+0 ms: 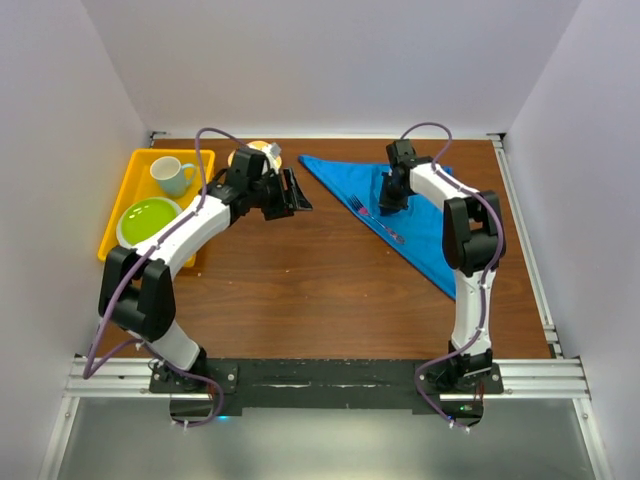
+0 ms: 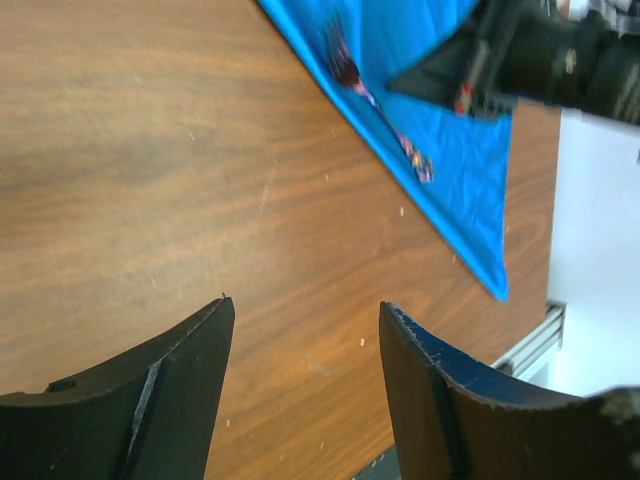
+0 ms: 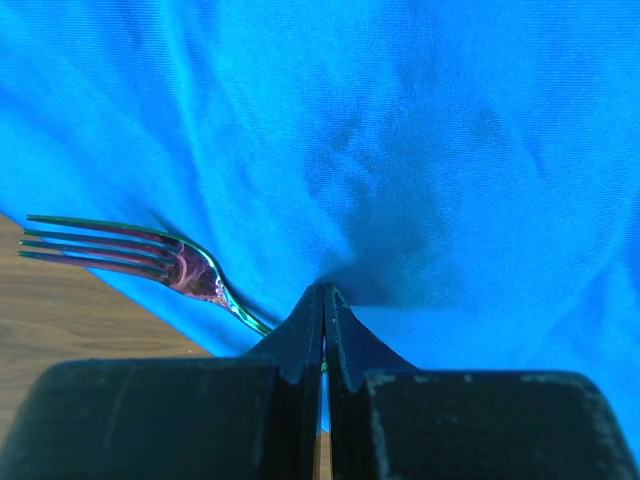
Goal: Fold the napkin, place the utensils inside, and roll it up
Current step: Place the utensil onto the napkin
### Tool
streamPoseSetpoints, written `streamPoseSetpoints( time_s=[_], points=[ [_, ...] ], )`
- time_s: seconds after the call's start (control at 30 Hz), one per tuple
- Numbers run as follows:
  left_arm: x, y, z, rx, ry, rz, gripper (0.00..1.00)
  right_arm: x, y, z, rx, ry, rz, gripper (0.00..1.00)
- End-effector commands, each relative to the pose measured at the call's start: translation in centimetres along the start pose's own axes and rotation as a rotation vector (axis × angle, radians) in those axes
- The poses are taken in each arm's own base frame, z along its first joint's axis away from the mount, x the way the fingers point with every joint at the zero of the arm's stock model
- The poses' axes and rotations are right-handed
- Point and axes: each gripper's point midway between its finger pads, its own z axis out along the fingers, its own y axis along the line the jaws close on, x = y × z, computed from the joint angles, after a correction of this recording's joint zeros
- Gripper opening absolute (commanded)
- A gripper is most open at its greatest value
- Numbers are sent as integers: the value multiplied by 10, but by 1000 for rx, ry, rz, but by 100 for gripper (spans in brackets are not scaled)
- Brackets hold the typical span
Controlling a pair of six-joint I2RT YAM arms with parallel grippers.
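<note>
The blue napkin (image 1: 335,172) lies folded into a triangle at the back right of the table, and it also fills the right wrist view (image 3: 400,120). An iridescent purple-pink fork (image 1: 375,220) rests on it along its slanted edge, tines toward the back. My right gripper (image 1: 388,203) comes down on the cloth just beside the fork. Its jaws (image 3: 323,290) are shut, with napkin fabric puckered at their tips, and the fork's neck (image 3: 170,262) runs past on the left. My left gripper (image 1: 298,192) hovers open over bare wood (image 2: 305,315), left of the napkin (image 2: 440,150).
A yellow tray (image 1: 130,200) at the back left holds a pale cup (image 1: 172,175) and a green bowl (image 1: 148,220). A small orange-and-white object (image 1: 258,148) sits behind the left wrist. White walls close in the table on three sides.
</note>
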Motion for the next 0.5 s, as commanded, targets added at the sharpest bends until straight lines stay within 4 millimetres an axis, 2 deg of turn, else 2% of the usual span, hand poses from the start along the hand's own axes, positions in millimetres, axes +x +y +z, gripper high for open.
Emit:
streamPoseSetpoints(
  time_s=[0.0,0.07,0.1,0.17,0.2,0.27,0.3,0.47],
  points=[
    [-46,-15,2,92,-110,-35,64,16,0,2,-13,16,-34,0],
    [-53,-6,8,82,-115,-63,63,22,-2,2,-11,20,-37,0],
    [-56,-2,13,82,-118,-69,63,32,-5,5,-4,42,-41,0],
    [-62,7,15,77,-129,-95,62,36,-6,1,-7,37,-47,0],
    [-65,10,17,84,-130,-103,62,48,-10,4,-1,61,-51,0],
    [-69,18,18,80,-135,-114,62,53,-11,-1,-3,59,-60,0],
    [-70,22,22,76,-131,-114,62,66,-16,1,4,84,-63,0],
    [-65,38,34,47,-113,-125,62,88,-25,-15,3,98,-65,0]
  ],
)
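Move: The right hand's shut fingertips are on the napkin, whose middle lies about 4 cm to their right, level in reach. The fork's middle is some 3 cm back and 2 cm left of those fingertips. From the open left hand, the napkin's left corner lies roughly 22 cm ahead, 1 cm right and 16 cm below; the yellow bowl is as far ahead and as low, 7 cm left; the fork's middle is about 7 cm ahead, 17 cm right. Shut right fingertips, still on the napkin, drag back about 4 cm; the open left hand goes forward-left 7 cm. ##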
